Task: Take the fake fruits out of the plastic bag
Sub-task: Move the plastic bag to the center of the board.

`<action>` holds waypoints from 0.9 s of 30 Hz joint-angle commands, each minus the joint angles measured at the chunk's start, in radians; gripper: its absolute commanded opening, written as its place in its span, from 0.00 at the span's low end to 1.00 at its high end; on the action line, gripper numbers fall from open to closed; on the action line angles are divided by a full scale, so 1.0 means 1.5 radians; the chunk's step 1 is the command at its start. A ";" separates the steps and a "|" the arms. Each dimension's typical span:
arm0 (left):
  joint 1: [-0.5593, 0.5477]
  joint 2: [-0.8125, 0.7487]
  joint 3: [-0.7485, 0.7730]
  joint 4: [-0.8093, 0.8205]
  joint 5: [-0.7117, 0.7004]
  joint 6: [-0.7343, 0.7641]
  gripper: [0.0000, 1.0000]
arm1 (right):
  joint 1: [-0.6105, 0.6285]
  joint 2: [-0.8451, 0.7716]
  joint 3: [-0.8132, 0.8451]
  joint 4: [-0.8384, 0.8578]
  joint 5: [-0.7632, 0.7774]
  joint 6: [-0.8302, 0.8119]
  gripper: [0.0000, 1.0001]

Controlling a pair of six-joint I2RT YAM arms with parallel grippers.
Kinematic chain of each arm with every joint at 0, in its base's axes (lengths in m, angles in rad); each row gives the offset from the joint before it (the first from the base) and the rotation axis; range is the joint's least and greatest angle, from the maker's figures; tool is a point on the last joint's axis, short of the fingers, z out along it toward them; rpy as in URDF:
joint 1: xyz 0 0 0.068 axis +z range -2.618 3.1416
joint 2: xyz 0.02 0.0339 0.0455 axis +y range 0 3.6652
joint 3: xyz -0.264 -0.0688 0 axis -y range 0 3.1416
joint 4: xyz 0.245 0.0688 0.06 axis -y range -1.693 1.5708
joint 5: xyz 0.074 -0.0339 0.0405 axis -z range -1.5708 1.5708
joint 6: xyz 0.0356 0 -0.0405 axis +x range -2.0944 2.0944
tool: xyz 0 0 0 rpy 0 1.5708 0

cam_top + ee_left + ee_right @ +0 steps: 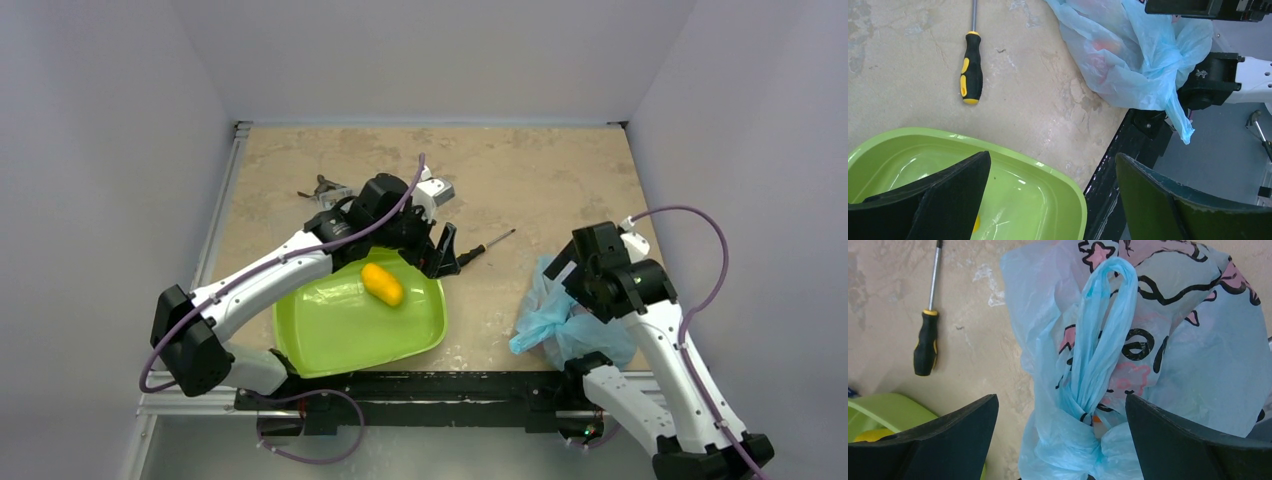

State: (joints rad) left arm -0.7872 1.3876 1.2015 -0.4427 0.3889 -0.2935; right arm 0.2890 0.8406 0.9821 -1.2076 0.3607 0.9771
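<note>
The plastic bag lies crumpled at the near right of the table, light blue with black and pink prints, its handles tied in a knot. Reddish fake fruits show faintly through its skin. My right gripper hovers open just above the bag, with the knotted handles between its fingers and not touching them. My left gripper is open and empty over the far right corner of the lime-green tray, well apart from the bag.
An orange-yellow oval fruit lies in the tray. A black-and-yellow screwdriver rests on the table between tray and bag. A small metal tool sits behind the left arm. The black table edge runs close by the tray.
</note>
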 commanded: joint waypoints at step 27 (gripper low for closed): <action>-0.019 0.054 0.051 -0.029 -0.007 0.035 0.90 | 0.067 0.114 -0.109 0.415 -0.362 -0.127 0.04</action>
State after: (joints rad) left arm -0.8062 1.4506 1.2289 -0.4927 0.3630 -0.2573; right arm 0.3317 0.9882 0.7696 -0.7616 -0.0353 0.8314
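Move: The plastic bag's bunched neck is about 3 cm to the left of the open right hand, roughly level with it fore and aft and some 6 cm below. From the same hand the screwdriver lies about 13 cm ahead, 17 cm left and 15 cm down, and the green tray's middle about 44 cm left, about level fore and aft and 14 cm down. From the left hand the neck is about 24 cm right, 5 cm back and 11 cm lower. The right hand sinks about 6 cm onto the plastic bag while easing left, its wide-open fingers closing on the way down until they pinch the bunched neck just below the handle loop. Keeping that height and the pinch, it then pulls the neck some 6 cm left and 4 cm forward, towards the screwdriver and the middle of the board, the wrist turning about 20 degrees counter-clockwise over the whole move as its left side rises; the left hand, still open, only settles about 2 cm lower. ##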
